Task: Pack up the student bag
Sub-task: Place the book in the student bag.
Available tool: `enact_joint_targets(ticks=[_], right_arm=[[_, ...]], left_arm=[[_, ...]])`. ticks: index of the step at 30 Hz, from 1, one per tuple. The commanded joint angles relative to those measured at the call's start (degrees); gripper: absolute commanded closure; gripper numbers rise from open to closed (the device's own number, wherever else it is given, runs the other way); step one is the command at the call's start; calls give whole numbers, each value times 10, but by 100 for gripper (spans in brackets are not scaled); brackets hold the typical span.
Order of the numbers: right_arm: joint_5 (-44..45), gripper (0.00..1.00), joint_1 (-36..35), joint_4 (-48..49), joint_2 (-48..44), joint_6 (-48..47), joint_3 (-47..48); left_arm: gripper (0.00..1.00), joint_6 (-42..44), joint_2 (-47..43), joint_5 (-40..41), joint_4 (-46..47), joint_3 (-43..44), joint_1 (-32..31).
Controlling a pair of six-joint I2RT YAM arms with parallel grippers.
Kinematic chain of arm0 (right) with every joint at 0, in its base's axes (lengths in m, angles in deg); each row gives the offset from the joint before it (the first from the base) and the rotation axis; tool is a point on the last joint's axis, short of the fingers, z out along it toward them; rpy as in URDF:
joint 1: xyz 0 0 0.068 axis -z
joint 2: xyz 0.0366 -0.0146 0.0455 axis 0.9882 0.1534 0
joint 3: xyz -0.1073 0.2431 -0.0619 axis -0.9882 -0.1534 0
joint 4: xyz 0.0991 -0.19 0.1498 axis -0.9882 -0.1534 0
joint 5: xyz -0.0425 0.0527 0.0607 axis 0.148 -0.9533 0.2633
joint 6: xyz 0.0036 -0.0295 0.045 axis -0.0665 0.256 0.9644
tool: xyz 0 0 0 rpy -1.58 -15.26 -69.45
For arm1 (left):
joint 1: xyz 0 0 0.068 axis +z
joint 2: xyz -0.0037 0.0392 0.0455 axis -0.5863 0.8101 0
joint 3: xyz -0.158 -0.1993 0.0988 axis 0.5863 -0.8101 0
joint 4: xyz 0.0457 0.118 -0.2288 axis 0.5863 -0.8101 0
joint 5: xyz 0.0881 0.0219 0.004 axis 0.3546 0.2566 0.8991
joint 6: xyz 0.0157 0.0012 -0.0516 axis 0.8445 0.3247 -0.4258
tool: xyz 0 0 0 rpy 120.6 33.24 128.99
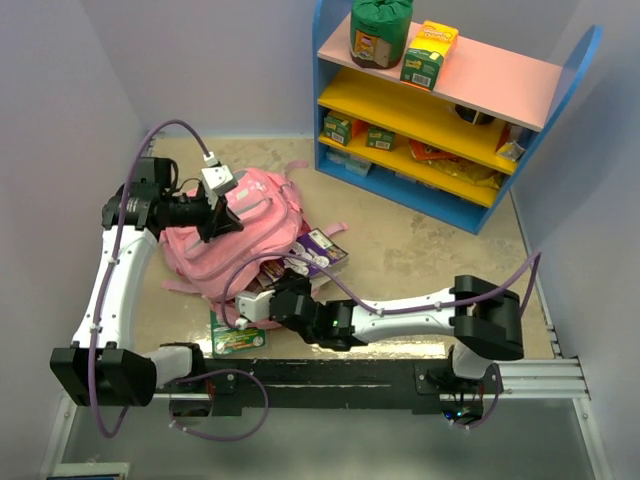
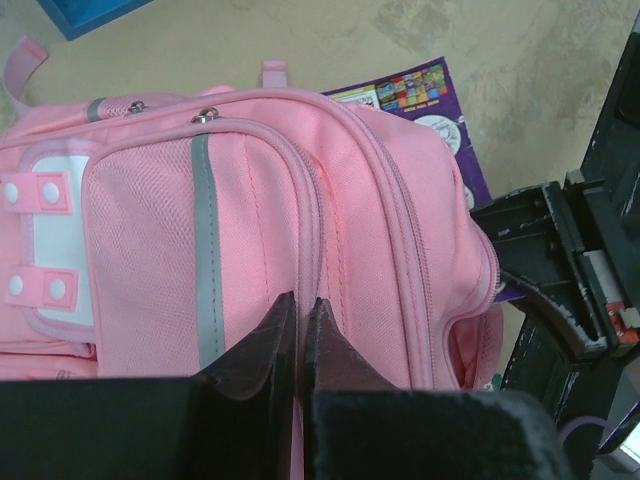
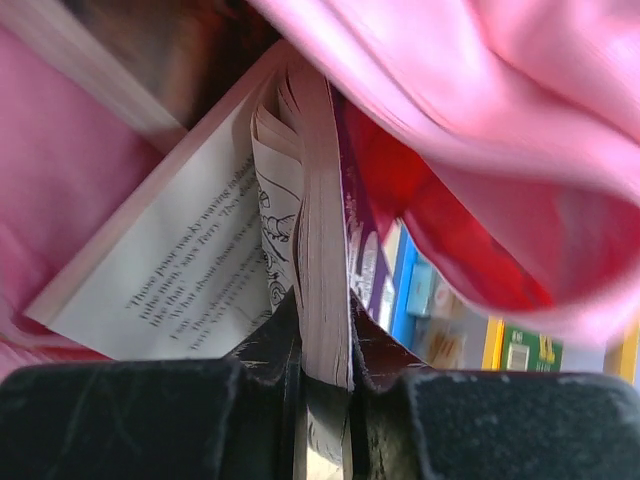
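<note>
The pink student bag (image 1: pixel 255 215) lies on the table's left half, its grey zippers and white patch (image 2: pixel 50 230) facing the left wrist camera. My left gripper (image 1: pixel 222 222) is shut, its tips (image 2: pixel 300 302) pinching a seam of the bag's pink fabric (image 2: pixel 260 190). At the bag's near-right opening my right gripper (image 1: pixel 283 292) is shut on a purple-covered paperback book (image 3: pixel 325 250), clamping its cover and a wad of pages while a printed page (image 3: pixel 190 270) fans out to the left. Pink bag cloth (image 3: pixel 480 90) hangs over the book. The same purple book (image 1: pixel 322 250) juts out beside the bag.
A second, dark-covered book (image 3: pixel 150 60) sits at the bag's mouth. A green packet (image 1: pixel 238 336) lies on the table below the bag. At the back right stands a blue shelf unit (image 1: pixel 440 110) carrying a green pouch (image 1: pixel 380 30), a yellow-green box (image 1: pixel 428 52) and snack packs.
</note>
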Motion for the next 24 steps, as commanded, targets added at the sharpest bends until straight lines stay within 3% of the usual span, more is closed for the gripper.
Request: enact_joint_targets(ticks=[1, 5, 11, 16, 19, 20, 24], right_arm=[[-19, 100, -14, 102, 24, -74, 47], [-32, 100, -38, 139, 63, -104, 72], [-53, 100, -58, 287, 105, -186, 74], [-70, 100, -27, 295, 146, -155, 99], [-69, 78, -7, 271, 158, -90, 116], [-67, 62, 1, 239, 159, -47, 121], [-51, 43, 3, 137, 123, 71, 155]], left_arm=[[100, 34, -11, -115, 5, 48, -1], [100, 44, 2, -125, -9, 49, -1], [100, 61, 7, -126, -24, 48, -1], [100, 66, 3, -122, -27, 44, -1], [100, 62, 3, -119, -24, 43, -1], [100, 57, 2, -117, -14, 42, -1], [100, -11, -5, -98, 55, 19, -1]])
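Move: The right hand already grips the purple book at the bag's mouth. The mouth's middle is about 7 cm to its left, 2 cm ahead and 3 cm lower; the book's middle is some 5 cm ahead, 6 cm right and 2 cm down. The green book lies roughly 17 cm back, 12 cm left and 12 cm below. From the left hand, which pinches the bag, that mouth lies about 11 cm back, 6 cm right and 9 cm below. With the purple book still pinched, the right hand carries it about 10 cm left into the bag's mouth, sinking some 2 cm. It draws back a little over 3 cm on the way, then pushes forward as far again, turned roughly 10 degrees counter-clockwise, and opens its fingers about halfway at the end. The left hand keeps its pinch on the bag, nearly still. ##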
